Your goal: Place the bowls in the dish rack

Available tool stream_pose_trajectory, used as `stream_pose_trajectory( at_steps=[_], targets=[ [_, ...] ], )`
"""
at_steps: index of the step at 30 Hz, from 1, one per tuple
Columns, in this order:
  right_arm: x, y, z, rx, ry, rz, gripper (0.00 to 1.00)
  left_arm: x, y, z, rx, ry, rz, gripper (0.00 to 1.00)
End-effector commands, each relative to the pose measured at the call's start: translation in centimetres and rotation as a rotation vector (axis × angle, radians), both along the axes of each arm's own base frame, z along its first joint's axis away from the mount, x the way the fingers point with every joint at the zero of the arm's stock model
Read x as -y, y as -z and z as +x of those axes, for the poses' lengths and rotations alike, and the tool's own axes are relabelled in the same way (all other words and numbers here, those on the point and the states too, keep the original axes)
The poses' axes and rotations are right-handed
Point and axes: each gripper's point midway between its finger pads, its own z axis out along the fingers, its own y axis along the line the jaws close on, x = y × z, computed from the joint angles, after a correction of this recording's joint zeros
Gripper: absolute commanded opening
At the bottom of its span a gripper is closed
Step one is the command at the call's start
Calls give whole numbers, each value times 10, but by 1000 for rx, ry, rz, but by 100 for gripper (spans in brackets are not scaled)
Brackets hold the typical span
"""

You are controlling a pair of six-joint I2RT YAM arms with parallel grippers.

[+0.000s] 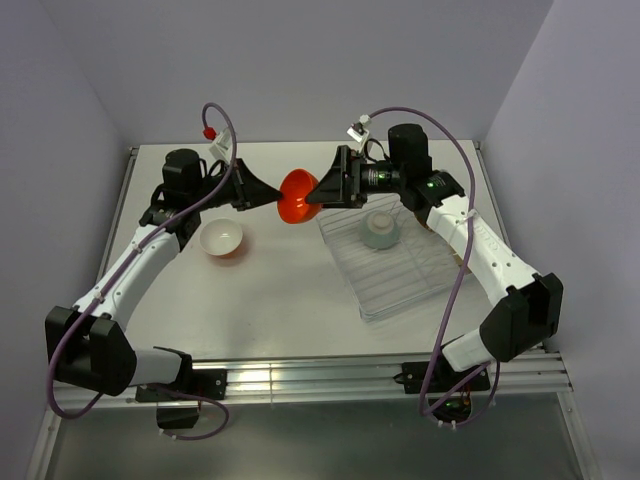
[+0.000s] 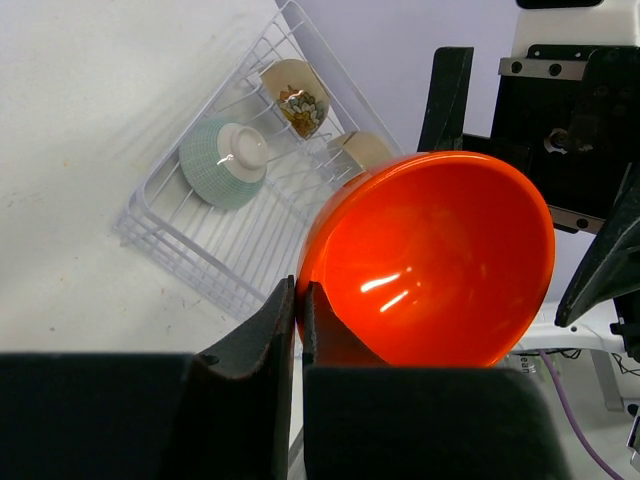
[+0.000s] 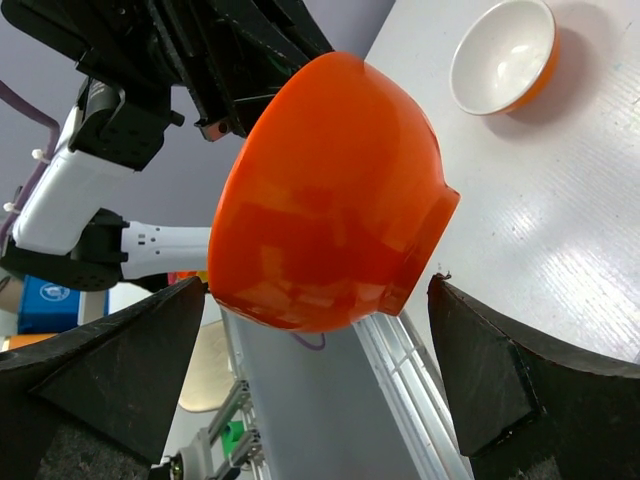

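Observation:
My left gripper (image 1: 272, 195) is shut on the rim of an orange-red bowl (image 1: 296, 196), held in the air between the two arms; it also shows in the left wrist view (image 2: 430, 265) and the right wrist view (image 3: 330, 195). My right gripper (image 1: 318, 190) is open, its fingers (image 3: 480, 370) either side of the bowl's wall without touching. The clear dish rack (image 1: 395, 275) lies at the right and holds a mint green bowl (image 1: 381, 232), upside down, plus two cream bowls (image 2: 295, 95). An orange bowl with a white inside (image 1: 222, 240) sits on the table at the left.
The white table's back edge (image 1: 300, 145) meets the wall just behind the grippers. Purple cables loop over both arms. The rack's near corner (image 1: 368, 316) points toward the table front.

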Motion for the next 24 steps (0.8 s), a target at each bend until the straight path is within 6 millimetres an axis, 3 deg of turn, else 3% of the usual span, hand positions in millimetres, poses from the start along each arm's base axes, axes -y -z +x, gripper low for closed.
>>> stream_pose_trajectory(
  at_steps=[1, 11, 15, 21, 24],
  targets=[
    [-4, -23, 2, 100, -8, 19, 100, 6, -25, -5, 71, 38, -41, 0],
    [-7, -25, -2, 114, -36, 19, 100, 6, -25, -8, 72, 37, -40, 0],
    [-8, -26, -4, 101, -49, 31, 95, 6, -24, -7, 70, 36, -43, 0],
    [-11, -26, -8, 75, -78, 49, 81, 6, -24, -8, 73, 36, -35, 0],
    [-13, -25, -9, 60, -95, 59, 66, 7, -23, -7, 80, 37, -27, 0]
  ],
)
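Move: The orange bowl hangs by its rim from the left hand's shut fingers, its middle about 5 cm to that hand's right, 3 cm back and 2 cm higher. From the right hand, whose wide-open fingers already straddle the bowl, it lies some 5 cm left, 1 cm ahead and level. The green bowl in the dish rack is about 18 cm right, 12 cm ahead and 29 cm below; the rack's middle is 25 cm right, 4 cm ahead and 28 cm below. The right hand stays almost in place around the orange bowl, easing up and left by about half a centimetre, and then in the later half closes its fingers by roughly a quarter of their range until one meets the rim and the other the outside near the foot, beginning a pinch. Meanwhile the left hand holds still and keeps its shut fingers clamped on the rim, steadying the bowl for the handover. ##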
